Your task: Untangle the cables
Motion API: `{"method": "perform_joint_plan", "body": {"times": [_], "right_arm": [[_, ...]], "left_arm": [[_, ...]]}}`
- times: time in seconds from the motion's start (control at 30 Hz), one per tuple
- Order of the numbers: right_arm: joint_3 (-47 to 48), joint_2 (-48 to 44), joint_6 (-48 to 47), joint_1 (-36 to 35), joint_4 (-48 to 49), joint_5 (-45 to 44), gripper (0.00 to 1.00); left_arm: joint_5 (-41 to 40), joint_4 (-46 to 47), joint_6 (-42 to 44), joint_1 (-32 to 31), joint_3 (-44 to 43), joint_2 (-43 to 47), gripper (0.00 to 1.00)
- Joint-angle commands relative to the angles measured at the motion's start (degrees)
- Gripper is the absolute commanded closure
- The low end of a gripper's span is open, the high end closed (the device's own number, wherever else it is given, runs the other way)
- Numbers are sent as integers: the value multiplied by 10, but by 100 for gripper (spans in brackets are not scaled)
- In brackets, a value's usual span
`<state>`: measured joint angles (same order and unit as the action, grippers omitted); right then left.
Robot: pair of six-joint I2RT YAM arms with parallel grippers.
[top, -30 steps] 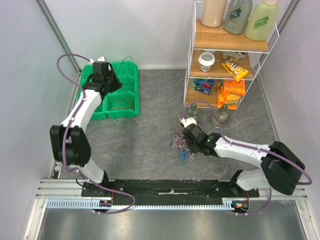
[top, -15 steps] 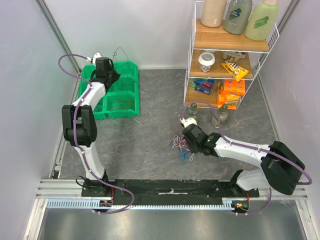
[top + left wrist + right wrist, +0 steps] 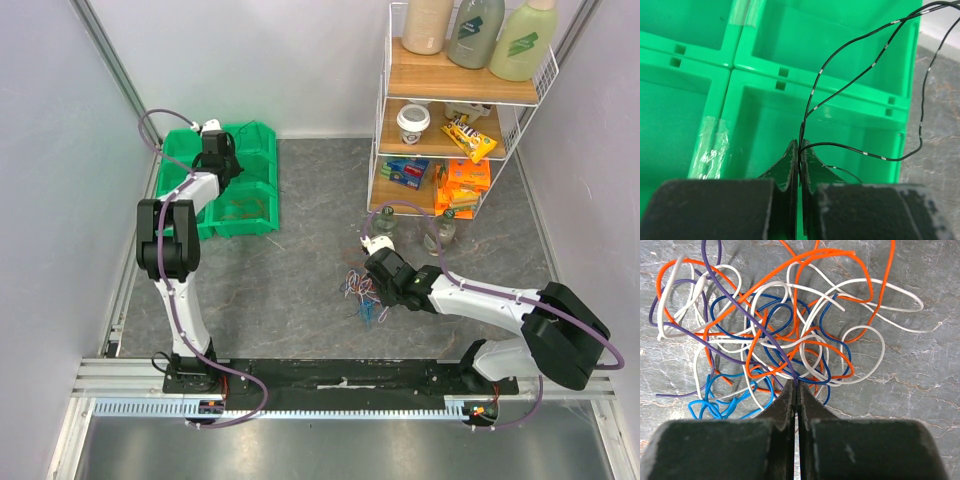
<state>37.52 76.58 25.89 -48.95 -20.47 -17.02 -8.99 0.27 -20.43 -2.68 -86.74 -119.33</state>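
Observation:
The cables [image 3: 780, 330] lie as a loose tangle of orange, white, blue and purple wires on the grey table, seen from above as a small heap [image 3: 362, 292]. My right gripper [image 3: 796, 385] is shut at the tangle's near edge, pinching a purple cable [image 3: 765, 336]; from above the right gripper [image 3: 375, 288] sits at the heap's right side. My left gripper [image 3: 799, 147] is shut on a thin black cable [image 3: 840, 145] that loops up and right over a green bin [image 3: 790, 75]. From above, the left gripper [image 3: 225, 160] hangs over the green bins [image 3: 272, 160].
A wire shelf [image 3: 455, 110] with bottles, a cup and snack packs stands at the back right. Two small glass jars [image 3: 385, 218] sit on the table at its foot. One green bin [image 3: 245, 205] holds thin wires. Walls close in on both sides.
The left arm has folded back, its elbow now nearer the bins, carrying the black cable over them. The right arm and the tangle have not moved.

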Motion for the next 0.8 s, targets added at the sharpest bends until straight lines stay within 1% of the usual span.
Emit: {"method": "perform_joint_plan", "body": {"times": [0.0,0.07,0.17,0.27,0.3,0.33,0.4,0.47,0.6,0.63,0.67,0.7,0.77], "right_arm": [[12,-3,-5,2,3,-12,100],[12,-1,-5,2,3,-12,100],[12,-1,-4,2,3,-11,100],[12,-1,-5,2,3,-11,100],[12,0,-6,1,3,-10,100],[12,1,-8,2,3,-9,100],[14,4,-8,2,3,-10,100],[14,5,-8,3,4,-10,100],[15,6,-9,3,3,-12,100],[15,6,-9,3,3,-13,100],[15,6,-8,3,4,-13,100],[14,5,-8,3,3,-13,100],[14,4,-8,4,3,-12,100]], "left_arm": [[-36,1,73,-3,31,36,98],[-43,-17,93,-3,39,42,98],[-51,-103,113,-3,11,31,98],[-57,-205,115,-3,-67,-4,98],[-54,-234,118,-4,-90,-22,95],[-55,-255,117,-3,-106,-34,91],[-56,-280,109,-3,-123,-36,79],[-44,-271,104,-2,-112,-16,64],[-17,-246,105,-2,-99,24,47],[-11,-249,108,-2,-105,30,34],[-4,-250,112,-2,-107,35,24],[5,-251,113,-2,-107,43,21],[24,-245,115,-2,-99,68,18]]}}
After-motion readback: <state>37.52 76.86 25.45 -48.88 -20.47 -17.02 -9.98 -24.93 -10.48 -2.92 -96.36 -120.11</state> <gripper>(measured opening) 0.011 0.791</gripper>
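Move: The middle compartment in the tray's right-hand column, where the black cable is to be laid, is almost straight under the left hand, about 1 cm ahead, 1 cm right and 7 cm below its closed fingers. The compartment with the orange cable is some 10 cm back and 2 cm right; the taped divider is about 6 cm left, level fore and aft. From the right hand the middle compartment lies roughly 35 cm ahead and 27 cm left. The black cable, still pinched in the left fingers, is drawn back about 3 cm while being lowered some 2 cm and carried slightly left, down towards the floor of the middle compartment. The wrist meanwhile tips down nearly 20 degrees. Then the fingers spread wide and let go of it as the hand eases on another centimetre or so back. ##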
